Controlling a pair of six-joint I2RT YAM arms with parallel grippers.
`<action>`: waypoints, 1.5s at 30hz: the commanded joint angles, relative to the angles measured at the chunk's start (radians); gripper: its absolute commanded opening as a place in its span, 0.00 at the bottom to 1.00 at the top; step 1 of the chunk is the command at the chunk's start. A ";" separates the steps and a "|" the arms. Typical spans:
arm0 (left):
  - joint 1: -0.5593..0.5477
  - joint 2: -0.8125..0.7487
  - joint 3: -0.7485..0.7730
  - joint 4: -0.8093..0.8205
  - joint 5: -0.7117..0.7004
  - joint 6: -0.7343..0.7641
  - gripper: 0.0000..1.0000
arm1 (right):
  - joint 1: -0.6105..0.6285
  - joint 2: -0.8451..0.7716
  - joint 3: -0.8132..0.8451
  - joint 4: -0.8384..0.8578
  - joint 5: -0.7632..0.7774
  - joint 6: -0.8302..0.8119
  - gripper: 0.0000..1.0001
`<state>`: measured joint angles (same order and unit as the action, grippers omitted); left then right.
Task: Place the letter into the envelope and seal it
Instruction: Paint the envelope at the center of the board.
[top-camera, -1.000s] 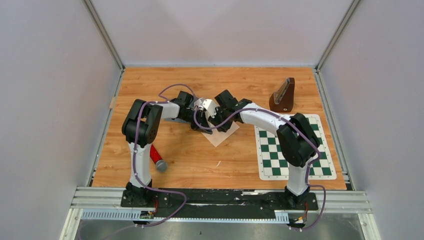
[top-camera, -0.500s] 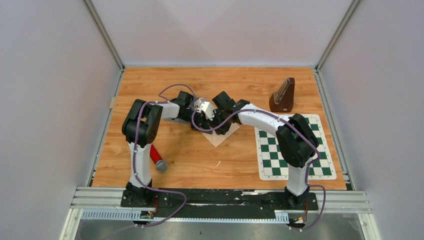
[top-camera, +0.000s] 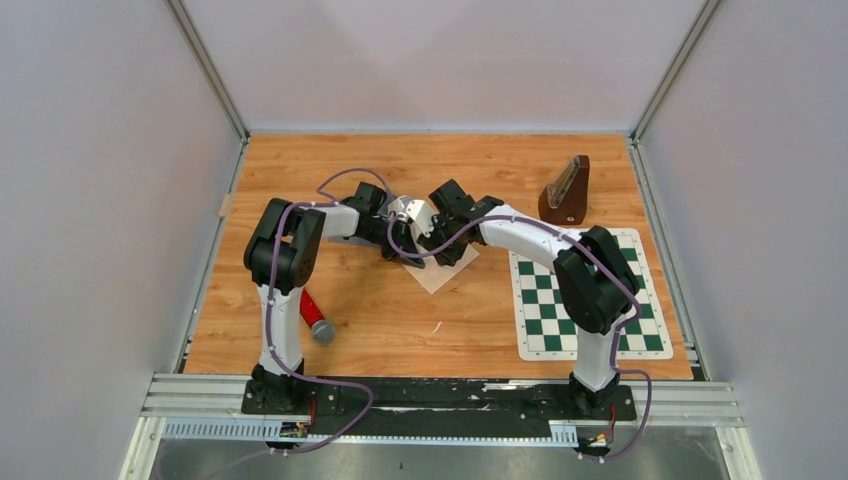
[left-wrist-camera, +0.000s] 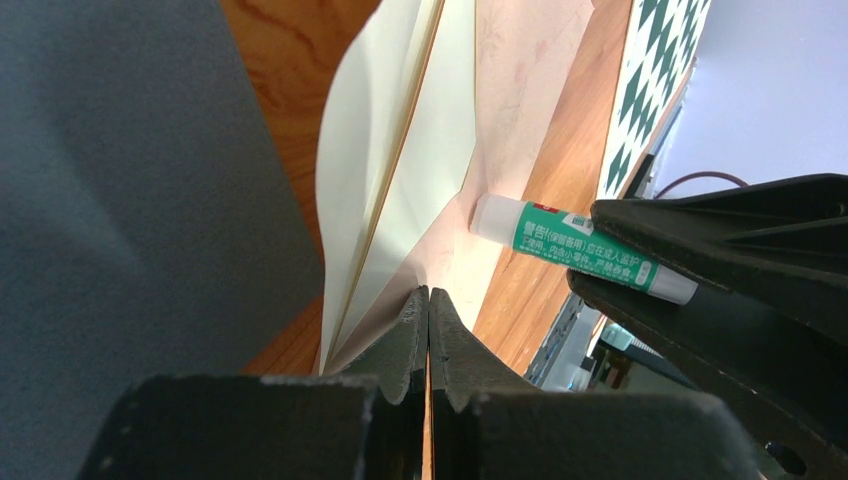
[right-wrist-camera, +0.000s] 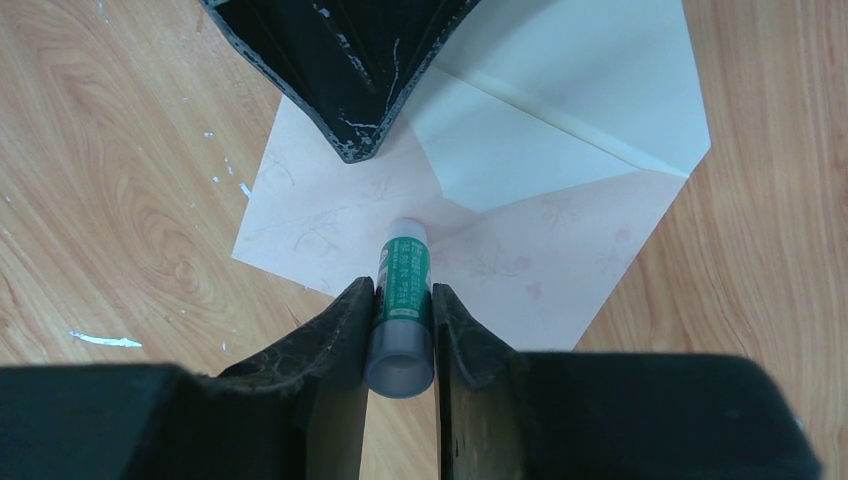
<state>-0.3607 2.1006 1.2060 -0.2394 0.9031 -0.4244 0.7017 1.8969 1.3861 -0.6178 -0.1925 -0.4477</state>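
Note:
A pale pink envelope (top-camera: 440, 272) (right-wrist-camera: 520, 270) lies on the wooden table with its cream flap (right-wrist-camera: 540, 130) (left-wrist-camera: 380, 150) open and standing up. My left gripper (left-wrist-camera: 428, 292) (top-camera: 403, 248) is shut, its closed tips against the base of that raised flap. I cannot tell if paper is pinched between them. My right gripper (right-wrist-camera: 402, 290) (top-camera: 442, 243) is shut on a green-and-white glue stick (right-wrist-camera: 405, 275) (left-wrist-camera: 570, 245), whose white tip points down at the envelope's body just below the flap. The letter does not show on its own.
A red pen-like object with a grey end (top-camera: 316, 318) lies near the left arm's base. A green-and-white chequered mat (top-camera: 585, 300) covers the right side of the table. A brown wedge-shaped stand (top-camera: 566, 190) sits at the back right.
The right gripper with the glue stick shifted slightly left over the envelope and came back. The left gripper stayed at the flap.

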 joint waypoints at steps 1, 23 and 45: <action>-0.017 0.067 -0.013 -0.009 -0.151 0.047 0.00 | -0.022 0.048 -0.037 -0.083 0.089 -0.018 0.00; -0.017 0.064 -0.014 -0.012 -0.152 0.050 0.00 | -0.054 0.027 0.012 -0.120 0.102 -0.035 0.00; -0.001 -0.248 -0.120 0.210 -0.095 0.080 0.31 | -0.184 -0.125 0.148 -0.382 -0.231 0.032 0.00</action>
<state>-0.3653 2.0331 1.1465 -0.1768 0.8745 -0.4034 0.6113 1.8355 1.4124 -0.8948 -0.2096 -0.4644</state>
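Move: The right hand holds the uncapped glue stick with its tip on the envelope, whose middle lies roughly 3 cm to the hand's left, 1 cm ahead and 5 cm below. From that hand, the white cap is about 10 cm right and 7 cm ahead, and the chessboard's middle about 27 cm right and 7 cm back. The left hand's shut fingertips are on the envelope, its middle some 4 cm to their right, 1 cm ahead and 1 cm below. Keeping its grip on the glue stick, the right hand edges slightly forward, then sweeps about 5 cm to its right across the envelope towards its chessboard-side edge, sinking about 3 cm as the fingers tip some 10 degrees nearer to straight down; it then draws back 3 cm and finally rises about 3.5 cm, lifting the stick clear. The left hand keeps its closed fingertips on the envelope nearly throughout, and only at the very end parts them a little and starts to lift. ##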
